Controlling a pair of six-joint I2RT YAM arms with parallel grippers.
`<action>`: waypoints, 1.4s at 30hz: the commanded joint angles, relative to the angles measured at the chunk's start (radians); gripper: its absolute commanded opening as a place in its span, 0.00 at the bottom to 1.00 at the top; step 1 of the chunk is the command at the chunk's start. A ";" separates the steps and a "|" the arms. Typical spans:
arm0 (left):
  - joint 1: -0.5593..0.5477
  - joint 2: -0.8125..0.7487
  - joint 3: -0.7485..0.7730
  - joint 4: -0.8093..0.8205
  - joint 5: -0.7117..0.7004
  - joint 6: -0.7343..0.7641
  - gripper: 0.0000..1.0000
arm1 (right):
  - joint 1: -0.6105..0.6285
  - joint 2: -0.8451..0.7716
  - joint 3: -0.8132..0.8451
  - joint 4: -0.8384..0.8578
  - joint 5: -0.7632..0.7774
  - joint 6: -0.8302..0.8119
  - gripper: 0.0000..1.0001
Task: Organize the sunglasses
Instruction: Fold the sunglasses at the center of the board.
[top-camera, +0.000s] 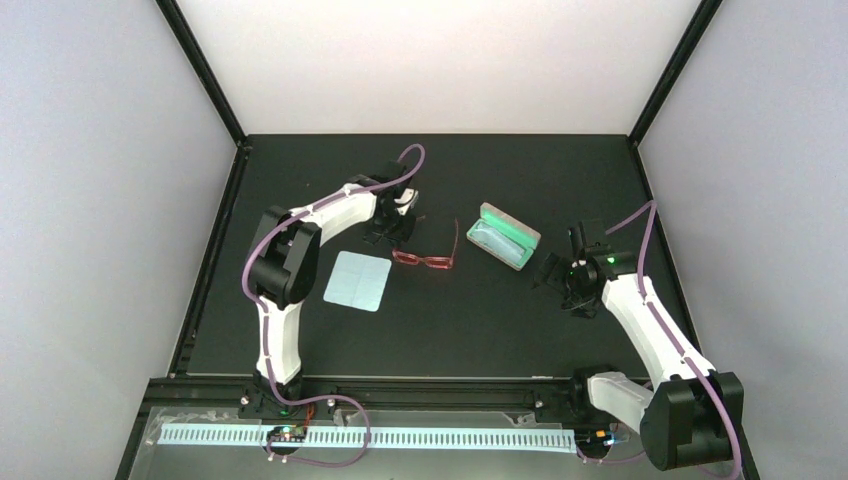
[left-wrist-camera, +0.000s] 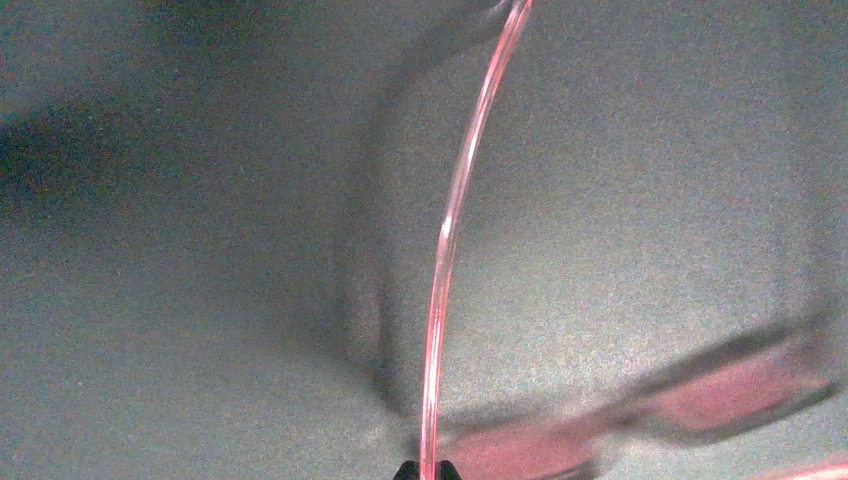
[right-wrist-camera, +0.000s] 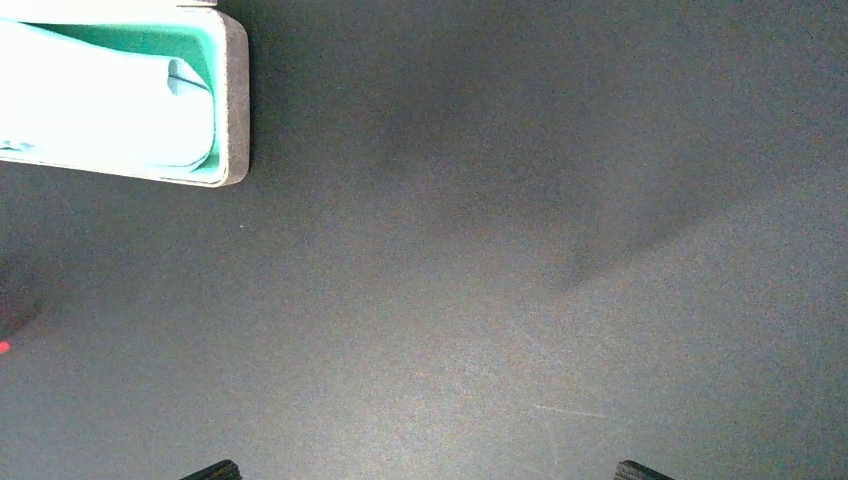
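The sunglasses (top-camera: 425, 261) have a thin red-pink frame and are held just above the black table, left of the open case. One slim arm sticks up and to the right. In the left wrist view the other red arm (left-wrist-camera: 445, 250) runs straight up from my fingertips, with the blurred pink lenses (left-wrist-camera: 700, 395) to its right. My left gripper (top-camera: 393, 234) (left-wrist-camera: 421, 470) is shut on this arm at the left end of the glasses. My right gripper (top-camera: 562, 274) (right-wrist-camera: 425, 470) is open and empty over bare table, right of the case.
An open mint-green glasses case (top-camera: 505, 236) with a pale lining lies right of the sunglasses; its corner shows in the right wrist view (right-wrist-camera: 225, 100). A light blue cloth (top-camera: 358, 280) lies flat left of the glasses. Black frame rails edge the table.
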 joint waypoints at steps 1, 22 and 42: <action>0.005 -0.039 -0.032 0.038 0.032 0.000 0.02 | -0.006 -0.018 0.015 0.007 0.002 -0.003 1.00; -0.027 -0.517 -0.297 0.054 -0.037 -0.038 0.02 | -0.006 -0.149 0.035 0.082 -0.215 -0.041 0.97; -0.209 -0.792 -0.390 -0.029 -0.164 -0.212 0.02 | 0.200 -0.121 0.243 0.050 -0.199 -0.127 0.95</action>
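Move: The left fingers already grip the red sunglasses' left temple near the hinge; the frame's middle lies about 6 cm right and 3 cm back. From this hand the white cloth is some 9 cm left, 10 cm back, and the open case about 25 cm right, 2 cm ahead. From the open right hand the sunglasses are about 30 cm left, 12 cm ahead and 6 cm lower, the case some 11 cm left, 18 cm ahead. Left hand keeps its pinch, lifting the sunglasses about 15 cm and back 11; open right rises, nearing from right. ##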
